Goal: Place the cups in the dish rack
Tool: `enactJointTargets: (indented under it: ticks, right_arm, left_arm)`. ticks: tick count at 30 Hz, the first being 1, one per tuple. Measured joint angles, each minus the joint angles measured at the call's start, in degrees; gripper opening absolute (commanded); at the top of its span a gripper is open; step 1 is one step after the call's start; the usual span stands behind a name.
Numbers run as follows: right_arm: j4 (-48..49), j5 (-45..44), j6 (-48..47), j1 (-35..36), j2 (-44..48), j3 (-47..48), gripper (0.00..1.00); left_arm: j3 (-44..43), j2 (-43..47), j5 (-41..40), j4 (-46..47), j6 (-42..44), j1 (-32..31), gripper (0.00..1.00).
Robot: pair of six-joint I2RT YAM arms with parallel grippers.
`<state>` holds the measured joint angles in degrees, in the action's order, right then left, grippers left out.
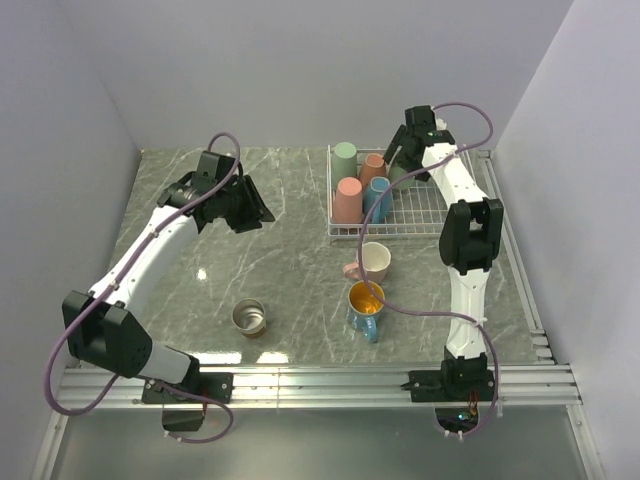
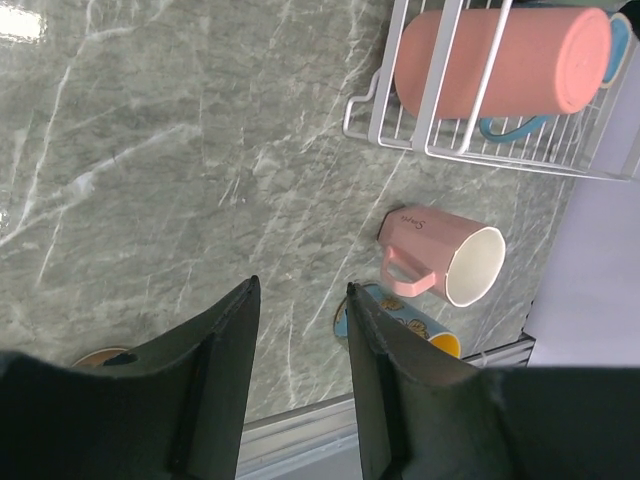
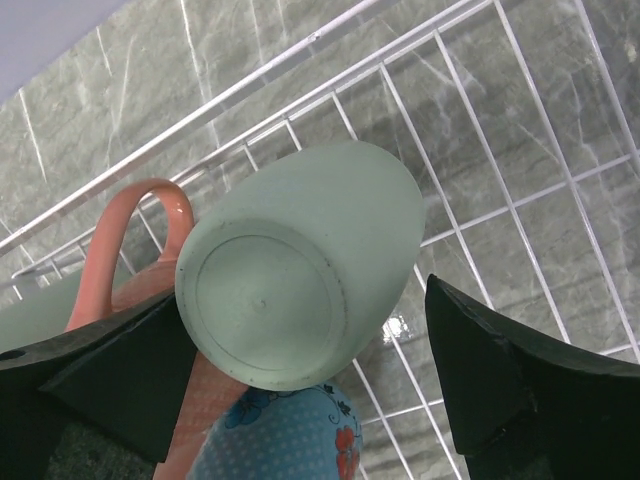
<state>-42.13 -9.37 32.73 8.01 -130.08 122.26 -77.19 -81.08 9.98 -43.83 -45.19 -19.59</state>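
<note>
The white wire dish rack point(image 1: 432, 208) holds several upturned cups: mint green point(image 1: 345, 157), salmon point(image 1: 373, 166), pink point(image 1: 348, 198) and blue point(image 1: 379, 196). My right gripper point(image 1: 404, 160) hangs over the rack, open around another upturned mint green cup point(image 3: 300, 260); a gap shows between that cup and the right finger point(image 3: 500, 380). On the table stand a pale pink mug point(image 1: 373, 262) and a blue mug with an orange inside point(image 1: 365, 304), both upright, with a steel cup point(image 1: 249, 317) upright too. My left gripper point(image 1: 252, 205) hovers left of the rack, open and holding nothing.
In the left wrist view the rack's corner point(image 2: 372, 125) and the pink cup point(image 2: 500, 60) sit at the upper right, with the pale pink mug point(image 2: 450, 260) below them. The rack's right half point(image 3: 500, 130) is bare grid. Grey walls close three sides; a metal rail point(image 1: 320, 380) runs along the near edge.
</note>
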Motion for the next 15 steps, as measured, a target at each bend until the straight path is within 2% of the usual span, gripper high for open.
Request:
enactJointTargets:
  ticks: [7, 12, 15]
  right_arm:
    - [-2.0, 0.6, -0.5, 0.0, 3.2, -0.1, 0.98]
    - [-3.6, 0.7, -0.7, 0.0, 12.6, -2.2, 0.98]
    - [-3.7, 0.7, -0.6, 0.0, 21.4, -5.8, 0.99]
  left_arm:
    - [-2.9, -4.7, 0.3, 0.8, 0.4, -0.6, 0.45]
    - [-5.6, -9.9, 1.0, 1.6, 0.8, -1.6, 0.44]
    - [-9.0, -14.2, 1.3, 1.7, 1.3, -3.3, 0.44]
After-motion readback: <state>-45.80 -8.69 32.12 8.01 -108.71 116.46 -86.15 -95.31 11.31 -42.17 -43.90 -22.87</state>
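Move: The right hand stands open around the green cup just set in the rack, its middle some 4 cm below and 2 cm to the left. The pink cup it would take next is about 28 cm back, 14 cm left and 8 cm down; the blue cup stands roughly 10 cm behind the pink one. From the left hand, the pink cup lies about 30 cm right, 5 cm back and 17 cm down. Right hand rises 15 cm off the green cup, drawing back, fingers open; left eases right, forward and down. ##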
